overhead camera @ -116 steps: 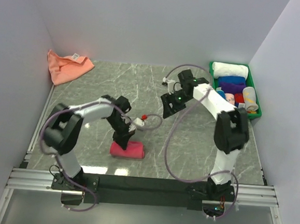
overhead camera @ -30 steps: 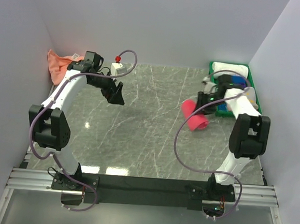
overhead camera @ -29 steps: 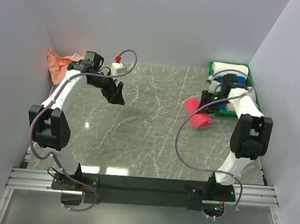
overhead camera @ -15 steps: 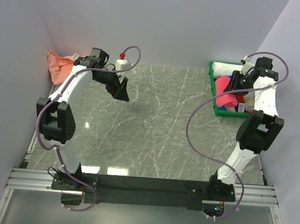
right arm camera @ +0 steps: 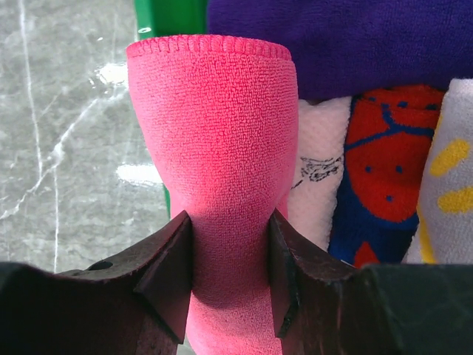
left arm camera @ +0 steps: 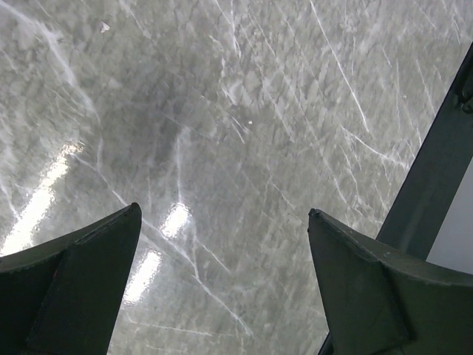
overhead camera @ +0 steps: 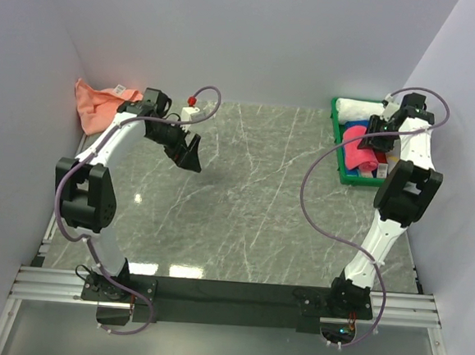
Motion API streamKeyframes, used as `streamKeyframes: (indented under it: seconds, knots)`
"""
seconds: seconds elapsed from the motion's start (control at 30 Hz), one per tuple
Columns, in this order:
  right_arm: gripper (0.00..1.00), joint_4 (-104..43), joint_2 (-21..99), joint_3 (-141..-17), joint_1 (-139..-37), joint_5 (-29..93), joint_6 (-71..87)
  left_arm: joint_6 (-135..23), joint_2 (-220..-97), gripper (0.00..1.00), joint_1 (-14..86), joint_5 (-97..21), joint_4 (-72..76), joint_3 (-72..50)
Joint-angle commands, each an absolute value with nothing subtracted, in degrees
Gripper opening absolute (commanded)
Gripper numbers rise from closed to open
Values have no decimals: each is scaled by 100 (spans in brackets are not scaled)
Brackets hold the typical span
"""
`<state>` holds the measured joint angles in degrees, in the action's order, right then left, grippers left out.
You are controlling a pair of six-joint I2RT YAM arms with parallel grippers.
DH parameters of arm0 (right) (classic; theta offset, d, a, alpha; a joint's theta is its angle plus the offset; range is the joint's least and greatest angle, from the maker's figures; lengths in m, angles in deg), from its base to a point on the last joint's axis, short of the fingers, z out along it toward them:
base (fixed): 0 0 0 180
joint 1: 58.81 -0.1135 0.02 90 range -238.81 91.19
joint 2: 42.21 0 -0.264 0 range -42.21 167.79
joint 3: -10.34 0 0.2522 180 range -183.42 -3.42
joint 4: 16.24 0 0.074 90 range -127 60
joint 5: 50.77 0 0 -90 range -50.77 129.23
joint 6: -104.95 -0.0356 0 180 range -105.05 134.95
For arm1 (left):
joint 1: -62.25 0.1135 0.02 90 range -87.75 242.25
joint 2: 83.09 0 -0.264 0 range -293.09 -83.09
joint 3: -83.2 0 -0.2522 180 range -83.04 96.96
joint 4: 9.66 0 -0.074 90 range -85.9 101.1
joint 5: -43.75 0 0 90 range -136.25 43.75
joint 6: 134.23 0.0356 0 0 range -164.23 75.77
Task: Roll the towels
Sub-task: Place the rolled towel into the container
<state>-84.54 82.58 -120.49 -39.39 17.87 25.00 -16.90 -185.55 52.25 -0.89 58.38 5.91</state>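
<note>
My right gripper point(right arm camera: 230, 255) point(overhead camera: 372, 143) is shut on a rolled crimson pink towel point(right arm camera: 214, 163) point(overhead camera: 357, 147), squeezing its middle. The roll hangs over the left side of the green tray point(overhead camera: 340, 144), beside other rolled towels: purple point(right arm camera: 332, 44), white point(overhead camera: 365, 109) and a red and blue patterned one point(right arm camera: 384, 170). A salmon orange towel point(overhead camera: 99, 105) lies crumpled in the far left corner. My left gripper point(overhead camera: 191, 155) point(left arm camera: 222, 244) hovers open over bare marble, with nothing between its fingers.
The green tray's rim point(right arm camera: 166, 18) stands just behind the pink roll. White walls close in on the left, back and right. A dark rail point(left arm camera: 436, 163) crosses the right of the left wrist view.
My right gripper has carried the pink roll from the table's right side up and over the tray. My left arm has shifted slightly right near the back left.
</note>
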Motion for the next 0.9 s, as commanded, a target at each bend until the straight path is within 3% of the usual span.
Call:
streamKeyframes:
  seconds: [0.0,0.17,0.23,0.27,0.43,0.5,0.57,0.6,0.87]
  knots:
    - [0,-8317,8408,-12330,-3842,1901,2462,-1646,-18162,100,5223,-125,5780,547]
    - [1,-8195,8584,-12295,-3816,2138,2444,-1890,-18443,99,5555,155,6070,889]
    - [9,-8176,8628,-12295,-3816,2218,2436,-2014,-18557,99,5723,366,6088,1047]
    - [19,-8194,8689,-12330,-3807,2235,2418,-2093,-18610,99,5872,419,6114,1100]
    - [43,-8300,8647,-12295,-3798,2122,2365,-2269,-18760,99,6172,569,6062,1347]
    - [68,-8282,8445,-12190,-3798,2051,2322,-2515,-18768,99,6390,639,5852,1408]
    - [79,-8291,8261,-12137,-3798,1929,2278,-2760,-18838,100,6549,429,5728,1530]
    - [93,-8317,8190,-12119,-3798,1884,2269,-2797,-18865,99,6594,298,5684,1731]
    - [96,-8493,7312,-11856,-3807,1366,2216,-3464,-19453,99,6919,-2327,4384,2664]
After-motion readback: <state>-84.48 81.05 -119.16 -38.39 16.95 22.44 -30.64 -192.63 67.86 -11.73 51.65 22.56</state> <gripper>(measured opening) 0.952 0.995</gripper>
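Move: The right hand still pinches the rolled red towel over the near-left part of the container, with its resting place almost directly below, about 3 cm down and 1 cm right. From that hand, the purple towel is roughly 7 cm ahead and 4 cm right, and the red-blue roll 7 cm right and 1 cm back, both some 4 cm lower. The coral towel lies about 13 cm ahead of the empty left hand, 26 cm left and 11 cm below. Down goes the right hand, about 2 cm and slightly right, setting the pinched red towel onto the rolls in the container; it pauses there, opens from half to wide to let go, then starts rising, about 3 cm. Meanwhile the open left hand swings left and forward, roughly 18 cm in all, and a little up towards the coral towel, turning some 30 degrees counter-clockwise. ##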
